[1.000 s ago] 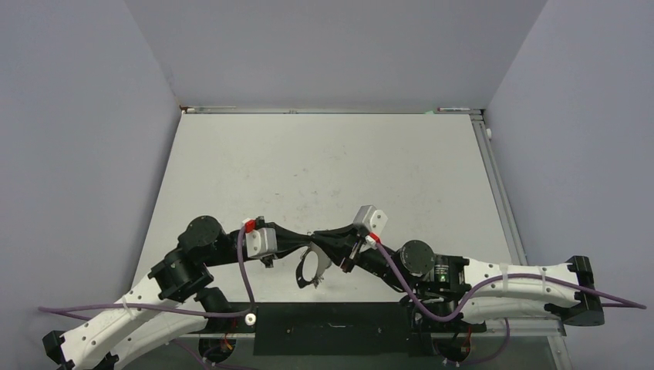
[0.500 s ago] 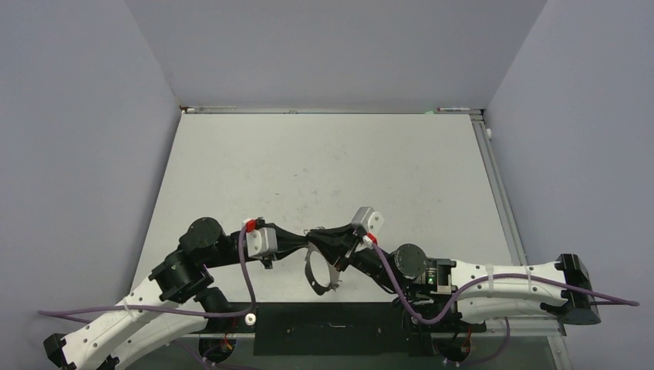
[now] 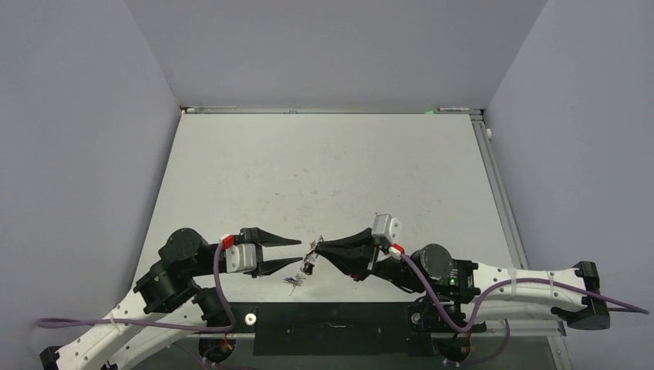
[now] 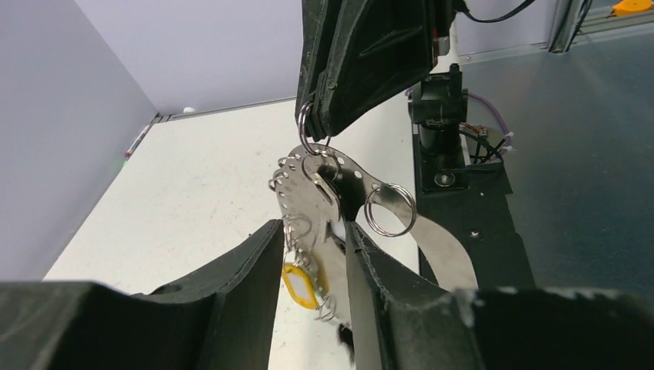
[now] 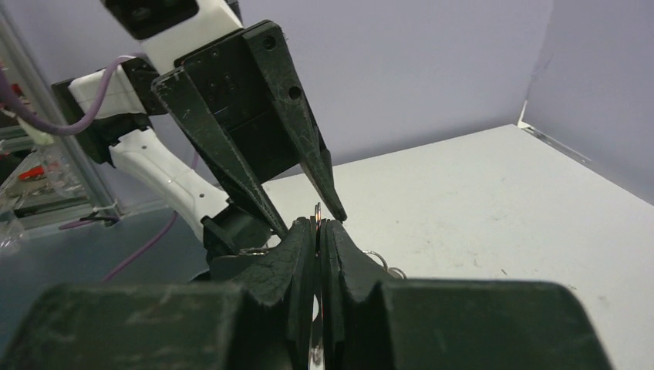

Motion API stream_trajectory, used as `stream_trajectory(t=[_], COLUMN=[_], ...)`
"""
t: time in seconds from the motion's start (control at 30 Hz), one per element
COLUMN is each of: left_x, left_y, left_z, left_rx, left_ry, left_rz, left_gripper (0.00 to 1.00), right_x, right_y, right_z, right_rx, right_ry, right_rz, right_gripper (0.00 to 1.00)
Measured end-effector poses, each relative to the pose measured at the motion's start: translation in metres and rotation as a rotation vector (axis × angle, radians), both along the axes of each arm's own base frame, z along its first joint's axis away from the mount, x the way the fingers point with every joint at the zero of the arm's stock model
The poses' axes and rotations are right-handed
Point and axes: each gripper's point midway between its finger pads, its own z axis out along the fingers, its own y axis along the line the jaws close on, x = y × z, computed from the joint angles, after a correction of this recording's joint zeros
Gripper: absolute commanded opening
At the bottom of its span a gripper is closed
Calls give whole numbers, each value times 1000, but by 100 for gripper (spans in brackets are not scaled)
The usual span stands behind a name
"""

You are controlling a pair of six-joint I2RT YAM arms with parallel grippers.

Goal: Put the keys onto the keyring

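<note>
My right gripper (image 3: 315, 248) is shut on a small split ring at the top of the keyring (image 4: 443, 250), a thin grey metal loop that hangs from it above the table's near edge. In the right wrist view that split ring shows only as a thin edge (image 5: 317, 214) between the pressed fingers of the right gripper (image 5: 318, 225). Small split rings (image 4: 389, 208) and keys hang from the loop, one with a yellow head (image 4: 299, 284). In the top view the keys are a small cluster (image 3: 296, 281). My left gripper (image 4: 312, 231) is open, its fingers either side of the loop without pinching it.
The white table (image 3: 324, 169) stretches away beyond both grippers, with grey walls on three sides. A black strip (image 3: 332, 327) runs along the near edge between the arm bases. The right arm's base (image 4: 439, 131) stands behind the hanging loop.
My left gripper has opened, let go of the keyring and drawn back to the left. The right gripper has moved right with the loop, which now hangs edge-on.
</note>
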Motion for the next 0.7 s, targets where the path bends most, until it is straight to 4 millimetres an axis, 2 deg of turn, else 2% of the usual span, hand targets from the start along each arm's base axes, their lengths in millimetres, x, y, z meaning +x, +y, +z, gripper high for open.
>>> stream_trajectory(t=[0.1, 0.3, 0.47, 0.7], left_x=[-7, -24, -37, -44], left_y=[2, 6, 9, 9], left_z=[4, 25, 39, 35], left_rx=[-5, -41, -64, -47], left_ry=[-2, -11, -2, 31], left_rz=[-28, -95, -150, -186], left_gripper=[30, 28, 28, 28], right_x=[-10, -29, -37, -39], right_y=[1, 6, 9, 13], right_z=[1, -14, -25, -24], right_rx=[-5, -72, -118, -135], right_ry=[-25, -69, -92, -109], right_rz=[55, 174, 239, 269], right_gripper=[5, 5, 5, 5])
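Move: The keyring's plate hangs from a small split ring already pinched in the right fingers; its middle is about 3 cm right of the open left hand, 1 cm back and 2 cm below. The split ring is some 4 cm to the left hand's right, level fore-and-aft and 3 cm above. From the right hand, the plate's middle lies about 1 cm left, 1 cm back and 5 cm below. The tagged keys dangle about 4 cm back of the left hand, 9 cm below, neither left nor right. Both hands draw back about 4 cm, open left rising, right sinking and turning counter-clockwise, keeping its ring pinched. ##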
